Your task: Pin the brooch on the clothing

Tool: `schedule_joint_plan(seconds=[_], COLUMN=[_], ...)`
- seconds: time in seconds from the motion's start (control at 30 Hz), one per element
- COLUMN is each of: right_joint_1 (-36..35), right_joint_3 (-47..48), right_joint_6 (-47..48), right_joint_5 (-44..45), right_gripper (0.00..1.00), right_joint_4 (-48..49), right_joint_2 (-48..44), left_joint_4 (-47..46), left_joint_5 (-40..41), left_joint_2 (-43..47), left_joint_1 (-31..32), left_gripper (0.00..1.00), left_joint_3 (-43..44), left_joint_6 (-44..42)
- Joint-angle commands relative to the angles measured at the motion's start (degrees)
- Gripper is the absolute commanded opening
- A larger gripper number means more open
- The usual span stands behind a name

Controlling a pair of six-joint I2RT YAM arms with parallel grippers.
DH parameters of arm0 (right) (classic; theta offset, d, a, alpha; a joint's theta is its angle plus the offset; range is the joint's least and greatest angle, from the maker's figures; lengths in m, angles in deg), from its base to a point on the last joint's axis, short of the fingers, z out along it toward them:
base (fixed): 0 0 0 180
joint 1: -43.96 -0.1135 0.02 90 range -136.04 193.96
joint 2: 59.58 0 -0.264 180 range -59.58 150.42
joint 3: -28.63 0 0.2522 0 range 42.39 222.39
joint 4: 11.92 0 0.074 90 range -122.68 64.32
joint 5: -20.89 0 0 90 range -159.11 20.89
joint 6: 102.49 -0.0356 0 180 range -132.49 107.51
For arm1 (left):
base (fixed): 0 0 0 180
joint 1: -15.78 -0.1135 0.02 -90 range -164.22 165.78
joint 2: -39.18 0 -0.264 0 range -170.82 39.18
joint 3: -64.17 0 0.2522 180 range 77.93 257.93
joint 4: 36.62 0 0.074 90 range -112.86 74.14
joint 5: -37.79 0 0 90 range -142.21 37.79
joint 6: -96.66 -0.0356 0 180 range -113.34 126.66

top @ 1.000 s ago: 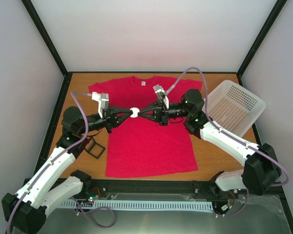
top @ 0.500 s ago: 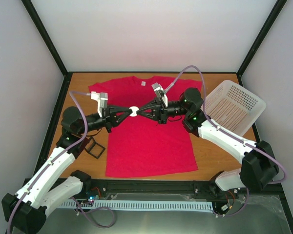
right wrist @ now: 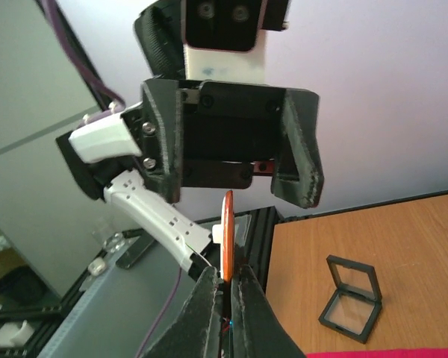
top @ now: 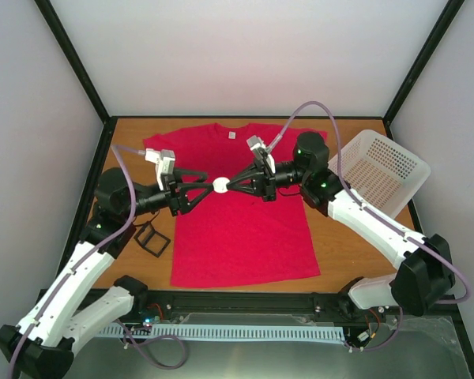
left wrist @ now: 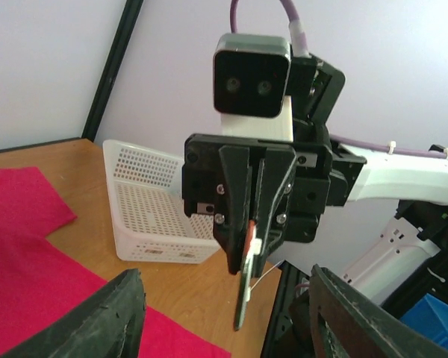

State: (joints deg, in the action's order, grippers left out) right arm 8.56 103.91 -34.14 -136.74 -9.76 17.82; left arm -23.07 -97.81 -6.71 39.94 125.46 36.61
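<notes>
The brooch [top: 220, 185], a small pale round pin, hangs in the air above the chest of the red T-shirt [top: 237, 237], which lies flat on the table. My right gripper [top: 231, 185] comes in from the right and is shut on it. In the right wrist view the brooch [right wrist: 228, 235] shows edge-on with an orange rim, pinched between the closed fingers [right wrist: 209, 313]. My left gripper [top: 204, 188] faces it from the left with its jaws apart, just short of the brooch. Its fingers [left wrist: 97, 321] stand wide at the frame's bottom corners, nothing between them.
A white perforated basket [top: 375, 170] stands tilted at the table's right edge. A small black frame-like case [top: 152, 237] lies on the wood left of the shirt, below the left arm. Black frame posts rise at the table's corners.
The left gripper, earlier shut at the brooch, has opened and drawn slightly back to the left. The right gripper still holds the brooch, now a little further right.
</notes>
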Motion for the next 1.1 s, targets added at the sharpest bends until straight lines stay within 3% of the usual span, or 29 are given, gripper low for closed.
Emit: schedule_joint_plan(seconds=[0.0,0.13,0.27,0.63,0.83,0.93,1.0,1.07], right_joint_1=[0.5,0.5,0.5,0.42,0.44,0.42,0.42,0.5], right_joint_3=[3.91,6.92,8.5,9.76,10.99,11.79,11.79,10.62], right_joint_6=[8.68,13.5,16.09,17.0,19.1,22.46,23.82,25.09], right_joint_5=[-7.16,-7.94,-8.26,-8.9,-7.74,2.28,15.85,26.87], right_gripper=[0.03,0.03,0.03,0.02,0.03,0.15,0.37,0.48], right_joint_4=[-11.1,-18.93,-22.91,-24.25,-26.06,-29.86,-30.73,-28.47], right_joint_2=[-1.58,-1.09,0.12,1.54,2.44,2.98,3.54,4.67], left_joint_4=[6.67,11.94,13.89,14.29,14.65,17.1,18.06,18.17], left_joint_5=[-2.44,-8.5,-11.02,-12.73,-12.21,0.46,13.99,28.18], left_joint_2=[0.01,-3.71,-5.44,-6.78,-7.65,-6.35,-4.78,-3.97], left_joint_1=[-0.17,-0.17,-0.17,-0.21,-0.17,-0.18,-0.17,-0.17], left_gripper=[0.59,0.53,0.39,0.2,0.01,0.01,0.01,0.01], left_joint_3=[2.8,6.52,8.27,8.87,9.67,10.18,9.59,8.87], left_joint_6=[-4.58,-8.55,-10.62,-11.4,-12.26,-13.33,-12.82,-11.18])
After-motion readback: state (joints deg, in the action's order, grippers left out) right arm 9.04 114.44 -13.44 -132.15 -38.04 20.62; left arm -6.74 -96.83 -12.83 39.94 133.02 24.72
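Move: The brooch, still pinched in the right fingertips, is about 3 cm to the right of the open left hand's point, level ahead and some 1 cm lower; its middle is about 2 cm left of the right hand's point at the same height. From the left hand, the shirt's middle lies roughly 12 cm ahead, 7 cm right and 31 cm below; the open case is some 19 cm left, 2 cm back and 30 cm below. The left hand eases back, right and down, about 2 cm each way, turning some 13 degrees clockwise while its open fingers shut on the brooch's free edge, as the right hand keeps its pinch and draws back about 2 cm. Only then do the right fingers part to roughly a third of their range and let go, while both hands swing forward some 3 cm, the left turning back counter-clockwise with its pinch kept and the right turning clockwise. ##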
